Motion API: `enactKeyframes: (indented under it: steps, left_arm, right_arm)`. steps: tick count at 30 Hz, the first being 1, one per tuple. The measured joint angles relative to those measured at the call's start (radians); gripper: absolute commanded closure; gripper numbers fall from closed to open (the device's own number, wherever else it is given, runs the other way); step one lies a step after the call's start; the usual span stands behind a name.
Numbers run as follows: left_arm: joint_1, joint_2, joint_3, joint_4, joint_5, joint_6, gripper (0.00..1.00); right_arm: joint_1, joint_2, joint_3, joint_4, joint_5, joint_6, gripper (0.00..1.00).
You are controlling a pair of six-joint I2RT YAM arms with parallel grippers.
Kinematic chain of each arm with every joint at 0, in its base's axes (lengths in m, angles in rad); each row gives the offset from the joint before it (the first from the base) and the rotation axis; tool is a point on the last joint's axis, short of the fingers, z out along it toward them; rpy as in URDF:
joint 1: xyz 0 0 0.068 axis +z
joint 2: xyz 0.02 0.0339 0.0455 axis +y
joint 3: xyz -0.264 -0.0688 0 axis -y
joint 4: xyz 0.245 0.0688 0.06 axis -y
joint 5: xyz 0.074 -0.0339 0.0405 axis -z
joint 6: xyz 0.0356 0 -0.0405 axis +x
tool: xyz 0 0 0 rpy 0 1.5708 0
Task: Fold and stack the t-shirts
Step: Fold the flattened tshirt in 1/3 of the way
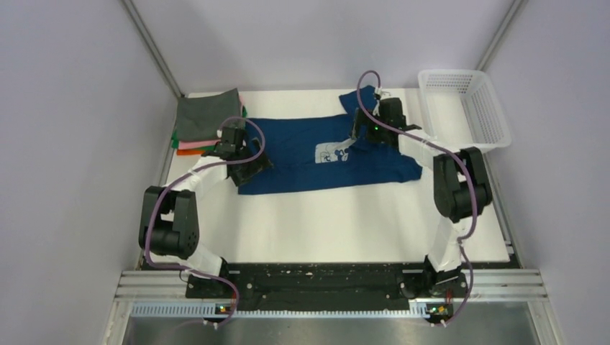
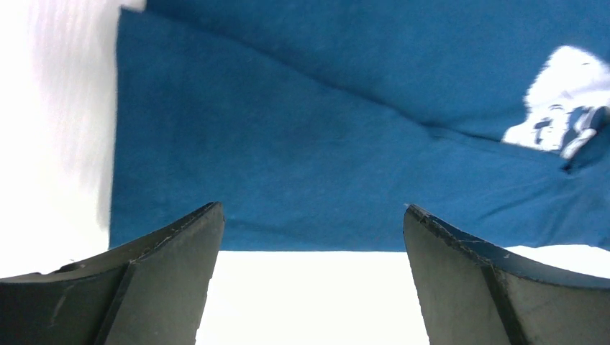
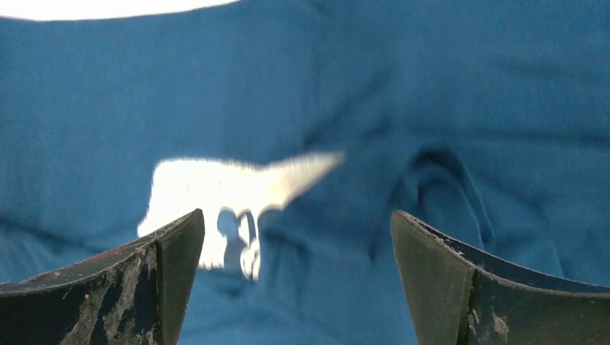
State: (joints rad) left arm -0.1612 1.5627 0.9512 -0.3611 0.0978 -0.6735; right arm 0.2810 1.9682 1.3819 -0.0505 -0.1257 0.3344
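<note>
A large navy blue t-shirt [image 1: 302, 162] with a white chest print [image 1: 331, 153] lies spread across the back half of the white table. It fills the left wrist view [image 2: 324, 129] and the right wrist view [image 3: 431, 100]. A stack of folded tees [image 1: 205, 118], grey on top with pink, green and orange edges below, sits at the back left. My left gripper [image 1: 252, 167] is open and empty over the shirt's left edge. My right gripper [image 1: 360, 136] is open and empty over rumpled cloth near the print.
A white plastic mesh basket [image 1: 467, 108] stands at the back right, beside the right arm. The grey enclosure walls close in on both sides. Bare white table [image 1: 324, 223] lies between the shirt and the arm bases.
</note>
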Motion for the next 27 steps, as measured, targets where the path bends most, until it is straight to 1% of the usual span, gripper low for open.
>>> enactKeyframes:
  steps: [3,6,12,16,18,21,24,27]
  left_arm:
    - [-0.009,0.014,0.047,0.010,0.019,0.000,0.01]
    - [-0.023,0.064,0.092,0.043,0.048,-0.001,0.01]
    - [-0.037,0.180,0.120,0.094,0.071,-0.004,0.01]
    - [-0.038,0.200,0.103,0.135,0.084,-0.019,0.01]
    - [-0.039,0.187,0.080,0.156,0.083,-0.031,0.01]
    - [-0.053,0.132,0.003,0.203,0.065,-0.045,0.01]
    - [-0.076,0.029,-0.110,0.208,0.041,-0.066,0.01]
    - [-0.088,-0.083,-0.210,0.172,0.020,-0.086,0.01]
  right_arm:
    - [0.005,-0.160,-0.180,0.000,0.028,-0.001,0.01]
    - [0.007,-0.253,-0.305,0.036,0.037,0.004,0.01]
    - [0.007,-0.247,-0.444,0.093,0.048,0.037,0.01]
    - [0.007,-0.265,-0.523,0.177,0.056,0.075,0.01]
    - [0.007,-0.301,-0.579,0.212,0.060,0.103,0.01]
    - [0.018,-0.397,-0.681,0.211,0.068,0.151,0.01]
    - [0.073,-0.528,-0.783,0.152,0.109,0.222,0.01]
    - [0.155,-0.679,-0.873,0.046,0.141,0.319,0.01]
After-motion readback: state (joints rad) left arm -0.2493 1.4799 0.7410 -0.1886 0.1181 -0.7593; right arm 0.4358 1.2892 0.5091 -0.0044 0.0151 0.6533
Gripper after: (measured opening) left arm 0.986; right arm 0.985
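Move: The right hand, open and about 5 cm up, has the right part of the folded flap roughly 12 cm back and 3 cm to its right. The mouse print lies 5 cm back and 6 cm left of this hand, the far sleeve some 14 cm ahead. For the open left hand, the flap's left part is 1 cm ahead, 4 cm right and 3 cm below; the print is 8 cm ahead and 19 cm right, the folded stack 19 cm ahead and 15 cm left. Back towards the base goes the right hand, some 23 cm in all: first sinking about 5 cm onto the flap, then dragging the cloth level while tipping a little further down. The left hand hops about 4 cm forward and as far right, sets down on its part, then drags it back about 7 cm. Both grippers stay wide open, fingertips pressing on the shirt. ##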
